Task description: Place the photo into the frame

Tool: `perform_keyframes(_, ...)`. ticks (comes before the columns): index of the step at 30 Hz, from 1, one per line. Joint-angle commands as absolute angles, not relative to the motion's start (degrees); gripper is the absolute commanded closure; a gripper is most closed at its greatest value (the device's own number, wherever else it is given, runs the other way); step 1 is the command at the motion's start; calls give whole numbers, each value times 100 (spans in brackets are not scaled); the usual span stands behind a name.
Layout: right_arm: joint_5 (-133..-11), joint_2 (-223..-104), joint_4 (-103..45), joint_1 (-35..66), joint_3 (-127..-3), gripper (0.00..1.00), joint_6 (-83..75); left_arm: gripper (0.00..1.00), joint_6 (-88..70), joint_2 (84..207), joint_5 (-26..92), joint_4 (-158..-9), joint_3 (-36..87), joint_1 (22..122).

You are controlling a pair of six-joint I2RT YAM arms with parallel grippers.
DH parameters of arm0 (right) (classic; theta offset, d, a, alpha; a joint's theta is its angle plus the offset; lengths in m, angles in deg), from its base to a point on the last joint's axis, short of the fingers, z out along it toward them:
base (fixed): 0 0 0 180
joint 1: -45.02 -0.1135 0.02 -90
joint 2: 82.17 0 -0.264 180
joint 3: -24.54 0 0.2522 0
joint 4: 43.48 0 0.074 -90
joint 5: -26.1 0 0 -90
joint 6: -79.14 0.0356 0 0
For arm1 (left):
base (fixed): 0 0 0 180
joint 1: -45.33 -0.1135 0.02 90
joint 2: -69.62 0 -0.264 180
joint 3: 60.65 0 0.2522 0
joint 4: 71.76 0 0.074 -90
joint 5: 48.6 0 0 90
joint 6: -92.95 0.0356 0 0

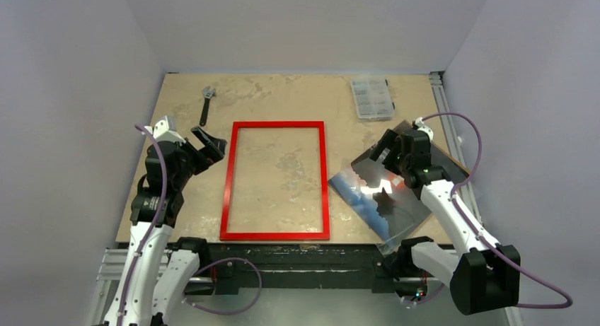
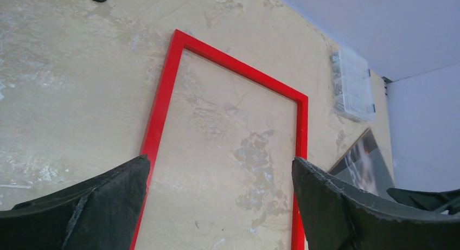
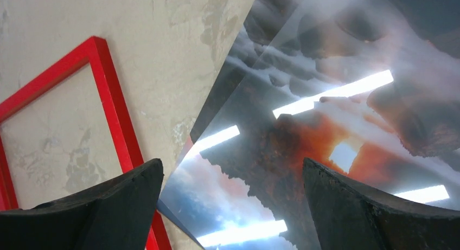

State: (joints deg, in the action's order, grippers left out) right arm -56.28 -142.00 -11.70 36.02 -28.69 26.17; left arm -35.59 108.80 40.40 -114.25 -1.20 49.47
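The frame (image 1: 226,181) lies flat mid-table, bright red, with bare tabletop showing through it; its rim also shows in the left wrist view (image 2: 163,98) and the right wrist view (image 3: 111,98). The photo (image 1: 368,191), glossy with dark rocks, orange glow and blue mist, lies picture-up and skewed just right of the frame (image 3: 304,125). My left gripper (image 1: 210,146) hangs open beside the frame's upper left corner, nothing between its jaws (image 2: 219,179). My right gripper (image 1: 381,153) hovers open above the photo's far part (image 3: 233,177), holding nothing.
A dark sheet with a brownish edge (image 1: 446,160) lies partly under the photo at the right edge. A wrench (image 1: 206,103) rests at the back left. A clear compartment box (image 1: 372,97) sits at the back right. A metal rail (image 1: 442,100) lines the right side.
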Motion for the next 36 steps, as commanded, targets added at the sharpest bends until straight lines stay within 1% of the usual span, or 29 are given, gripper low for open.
perform_keyframes(1, -6033, -14096, -894, 3597, -2937, 1, 2548, 0, -3859, 10684, 3811, -11128, -191, 4920)
perform_keyframes(7, -6577, -13991, -1009, 3597, -2798, 1, 2270, 0, -3782, 10869, 3471, -11545, 96, 4920)
perform_keyframes(14, -7218, -14537, -689, 3562, -3017, 2, 1870, 0, -3633, 11099, 2782, -11468, 6, 4920)
perform_keyframes(17, -7345, -14676, -576, 3417, -3063, 9, 1733, 0, -3635, 11483, 2401, -11488, 114, 4928)
perform_keyframes(18, -7403, -14733, -534, 3338, -3076, 15, 1711, 0, -3638, 11679, 2301, -11530, 210, 4944)
perform_keyframes(20, -7383, -14836, -401, 3086, -3132, 18, 1757, 0, -3659, 11942, 2193, -11613, 345, 5093)
perform_keyframes(21, -7321, -14884, -337, 2915, -3180, 19, 1773, 0, -3618, 12074, 2277, -11744, 468, 5226)
perform_keyframes(24, -7199, -14976, -266, 2381, -3244, 22, 1882, 0, -3413, 12396, 3167, -12434, 1139, 5891)
perform_keyframes(26, -7249, -15012, -279, 2140, -3247, 25, 1990, 0, -3354, 12546, 3425, -12753, 1573, 6190)
perform_keyframes(29, -7304, -15135, -325, 1750, -3264, 28, 2115, 0, -3405, 12487, 3475, -12766, 1887, 6495)
perform_keyframes(36, -7394, -15984, -533, 928, -3482, 28, 2317, 0, -3691, 11819, 3249, -12447, 2087, 6555)
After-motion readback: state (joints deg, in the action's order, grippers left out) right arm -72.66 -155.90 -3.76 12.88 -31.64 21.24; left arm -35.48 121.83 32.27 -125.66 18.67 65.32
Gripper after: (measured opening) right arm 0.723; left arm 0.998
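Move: The red frame's right bar has its middle roughly 17 cm left of the right hand, 6 cm back and 12 cm below. The photo's middle lies about 8 cm to that hand's right and 7 cm back, also below; the clear box stands some 25 cm straight ahead. From the left hand, the right bar is about 33 cm to the right, level, 23 cm below; the frame's left bar is 1 cm left and 2 cm back. Right hand swings 15 cm left, back and down towards frame's right bar, fingers narrowing; left hand goes right. ##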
